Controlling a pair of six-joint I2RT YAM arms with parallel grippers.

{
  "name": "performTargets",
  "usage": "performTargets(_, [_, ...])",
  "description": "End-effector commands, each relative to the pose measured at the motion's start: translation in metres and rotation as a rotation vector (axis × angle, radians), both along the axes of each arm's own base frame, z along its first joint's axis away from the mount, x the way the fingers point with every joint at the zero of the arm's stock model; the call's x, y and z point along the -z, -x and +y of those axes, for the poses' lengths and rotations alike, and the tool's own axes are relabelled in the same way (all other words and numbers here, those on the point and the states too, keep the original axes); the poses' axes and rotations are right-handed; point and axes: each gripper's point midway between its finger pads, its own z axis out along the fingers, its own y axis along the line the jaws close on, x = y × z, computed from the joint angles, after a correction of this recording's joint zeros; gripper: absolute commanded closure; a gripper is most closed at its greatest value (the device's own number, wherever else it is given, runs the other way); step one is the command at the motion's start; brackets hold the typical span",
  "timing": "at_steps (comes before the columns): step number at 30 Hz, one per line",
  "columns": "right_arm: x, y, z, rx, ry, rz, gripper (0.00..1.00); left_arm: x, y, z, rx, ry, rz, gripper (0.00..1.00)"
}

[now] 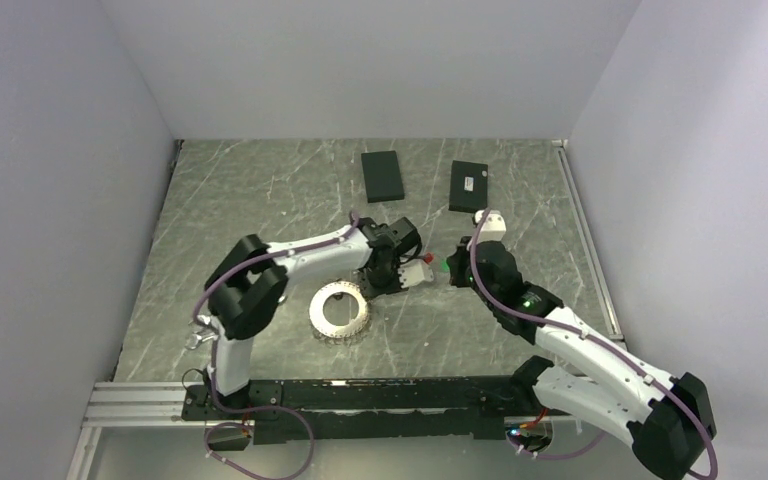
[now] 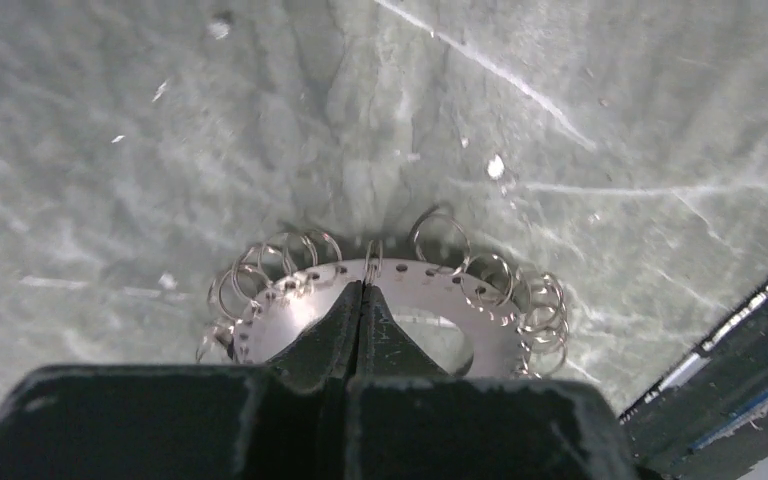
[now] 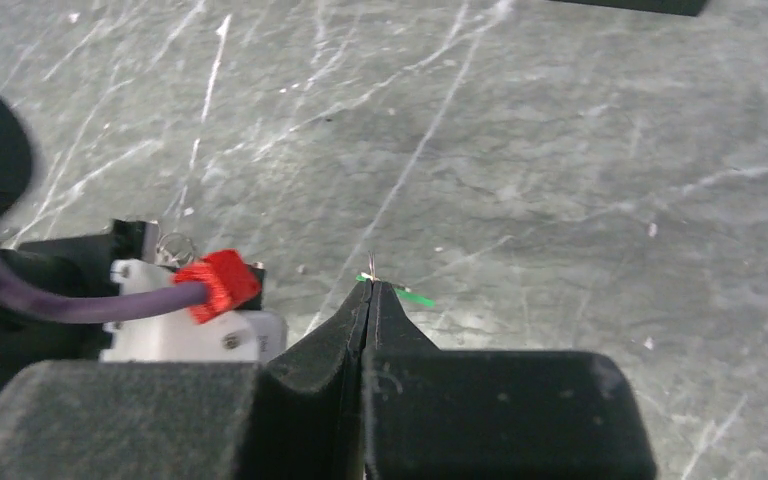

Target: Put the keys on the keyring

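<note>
The keyring (image 1: 320, 312) is a flat toothed metal ring lying on the table, with several small split rings hooked through holes along its rim (image 2: 430, 288). My left gripper (image 1: 378, 285) (image 2: 362, 285) is at its far right edge, shut on one upright split ring (image 2: 370, 262). My right gripper (image 1: 448, 268) (image 3: 370, 285) hovers just to the right, facing the left one. It is shut on a thin key (image 3: 408, 295) with a green part, seen edge-on, of which only a sliver shows. No other keys are in view.
Two flat black boxes (image 1: 382, 175) (image 1: 469, 186) lie at the back of the marbled table. The left wrist with its red cable plug (image 3: 218, 283) sits close to the left of my right fingers. White walls enclose three sides.
</note>
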Motion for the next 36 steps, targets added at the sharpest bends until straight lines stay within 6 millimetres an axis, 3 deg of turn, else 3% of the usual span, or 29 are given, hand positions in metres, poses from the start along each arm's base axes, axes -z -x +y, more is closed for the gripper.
performTargets(1, [-0.005,-0.006,-0.020,0.105,-0.008,-0.040,1.00,0.018,-0.006,-0.015,-0.006,-0.020,0.034,1.00])
performTargets(7, [-0.003,-0.008,-0.024,0.102,-0.008,-0.044,1.00,0.038,-0.004,-0.022,-0.021,-0.059,0.072,1.00])
performTargets(12, [-0.001,-0.009,-0.027,0.101,-0.021,-0.048,1.00,0.030,-0.003,-0.024,-0.030,-0.034,0.064,0.86])
performTargets(26, [-0.002,-0.009,-0.021,0.069,-0.038,-0.044,1.00,-0.010,-0.002,-0.032,-0.025,0.141,0.026,0.55])
performTargets(33, [-0.002,-0.008,-0.019,0.055,-0.040,-0.041,1.00,-0.043,-0.012,-0.021,-0.073,0.317,0.050,0.54])
performTargets(36, [-0.001,-0.008,-0.018,0.051,-0.042,-0.041,1.00,-0.046,-0.012,-0.013,-0.094,0.374,0.097,0.55])
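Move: The left hand grips a small wire loop at the keyring's far right edge. The tilted metal keyring's middle hangs about 5 cm back, 5 cm left and 3 cm lower, with the table top some 4 cm below the fingertips. The larger wrench lies about 25 cm left and 6 cm back, while the green tag is some 15 cm right, 3 cm ahead and 8 cm higher. From the right hand, the keyring's middle is roughly 21 cm left, 9 cm back and 12 cm below. The left hand lowers the keyring about 4 cm onto the table, easing slightly right, then opens its fingers to nearly half their range to let go of the wire loop and rises some 6 cm clear, its fingertips tilting out to its right by nearly 20 degrees. Meanwhile the right hand, still pinching the small ring with the green tag, shifts about 3 cm to its right, away from the keyring, and sinks a little before settling with a slight drift back left. ##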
